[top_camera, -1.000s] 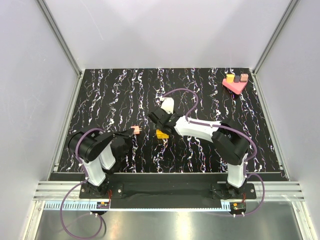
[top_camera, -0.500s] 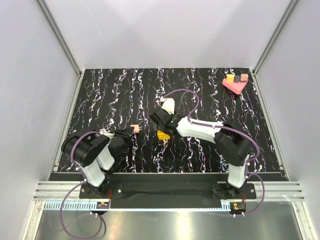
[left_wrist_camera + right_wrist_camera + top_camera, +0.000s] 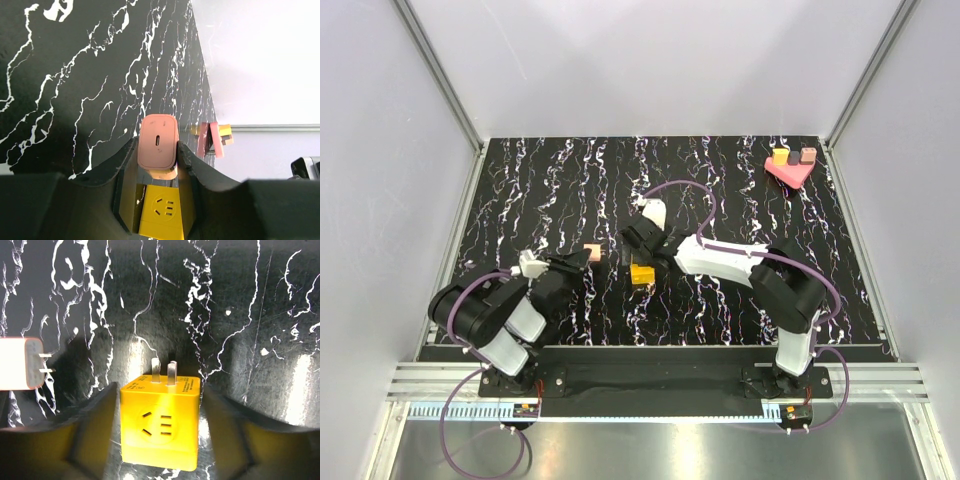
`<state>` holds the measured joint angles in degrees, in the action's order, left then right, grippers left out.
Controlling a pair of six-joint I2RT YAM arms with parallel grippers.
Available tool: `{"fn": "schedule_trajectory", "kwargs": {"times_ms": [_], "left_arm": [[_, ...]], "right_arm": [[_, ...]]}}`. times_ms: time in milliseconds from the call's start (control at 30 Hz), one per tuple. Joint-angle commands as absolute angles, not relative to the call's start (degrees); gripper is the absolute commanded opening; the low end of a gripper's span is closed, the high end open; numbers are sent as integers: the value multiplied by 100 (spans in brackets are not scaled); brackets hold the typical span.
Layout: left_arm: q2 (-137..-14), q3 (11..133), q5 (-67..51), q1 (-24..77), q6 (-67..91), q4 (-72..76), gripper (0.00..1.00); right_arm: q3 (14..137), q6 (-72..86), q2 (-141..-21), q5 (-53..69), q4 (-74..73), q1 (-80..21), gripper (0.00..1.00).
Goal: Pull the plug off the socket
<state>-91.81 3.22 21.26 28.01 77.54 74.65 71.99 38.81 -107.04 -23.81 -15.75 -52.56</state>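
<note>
The pink plug is out of the yellow cube socket and hangs a short way to its left. My left gripper is shut on the plug, its fingers pressing both sides. The socket shows below and beyond it. In the right wrist view the socket sits on the table with its own metal prongs pointing up. My right gripper is open around it, with a gap on each side. The plug shows at that view's left edge, its two prongs facing the socket.
A pink base carrying a yellow, a dark grey and a pink block stands at the back right corner, also seen far off in the left wrist view. The black marbled table is walled by grey panels on the left, back and right.
My left arm has folded back toward the near left, the plug staying in its grip near the same spot. My right jaws have widened away from the socket's sides.
</note>
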Motion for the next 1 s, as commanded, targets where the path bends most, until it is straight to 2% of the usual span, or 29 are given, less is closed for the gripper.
{"fn": "schedule_trajectory", "kwargs": {"times_ms": [0, 33, 67, 100, 300, 400, 500, 533, 633, 733, 833, 967], "left_arm": [[-9009, -870, 2004, 2760, 7331, 9545, 0], [-8983, -870, 1969, 2751, 7313, 9554, 0], [-8965, -870, 1917, 2742, 7278, 9536, 0], [-8947, -870, 1899, 2742, 7260, 9527, 0], [-8710, -835, 1653, 2611, 7207, 9229, 0], [-8333, -581, 1337, 2453, 7216, 8572, 0], [-7578, -36, 1029, 2338, 7024, 6905, 0], [-7124, 409, 1028, 2338, 6927, 5829, 0], [-6629, 834, 1029, 2251, 6531, 4758, 0], [-6670, 896, 231, 1567, 6434, 4842, 0], [-6916, 1010, -981, 400, 6302, 5150, 0], [-7224, 1555, -2238, -456, 5898, 4589, 0]], "right_arm": [[7163, 3657, -10389, -2206, -1652, -5256, 84], [7189, 3613, -10363, -2145, -1678, -5265, 88], [7259, 3525, -10301, -2145, -1809, -5256, 97], [7286, 3507, -10257, -2188, -1854, -5256, 100], [7444, 3129, -9809, -2180, -2135, -5238, 100], [7515, 2857, -9546, -2048, -2285, -5212, 100], [7462, 2585, -9212, -2048, -2434, -5151, 100], [7427, 2523, -9124, -2057, -2443, -5124, 100], [7216, 2321, -8781, -2030, -2452, -5045, 100], [6935, 2198, -8605, -1987, -2400, -5027, 100], [6444, 2101, -8420, -1890, -2031, -5010, 100], [5977, 1934, -8358, -1784, -1539, -4983, 100]]}}
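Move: The pink plug is already out, gripped at the left hand's fingertips. From that hand the yellow socket stands on the table roughly 12 cm to the right, 3 cm back and about 3 cm lower. The right hand's fingers still flank the socket, whose middle is some 2 cm below and 1 cm back of them; the plug is about 11 cm to this hand's left, 2 cm ahead and at about its height. The right fingers spread off the socket's sides and let go, then that hand climbs straight away from it, about 11 cm, edging right and slightly back before sinking some 3 cm, still clear and wide open. The left hand keeps its pinch on the plug, lifts about 6 cm, then swings some 7 cm left and a little forward over bare table, dipping slightly. ##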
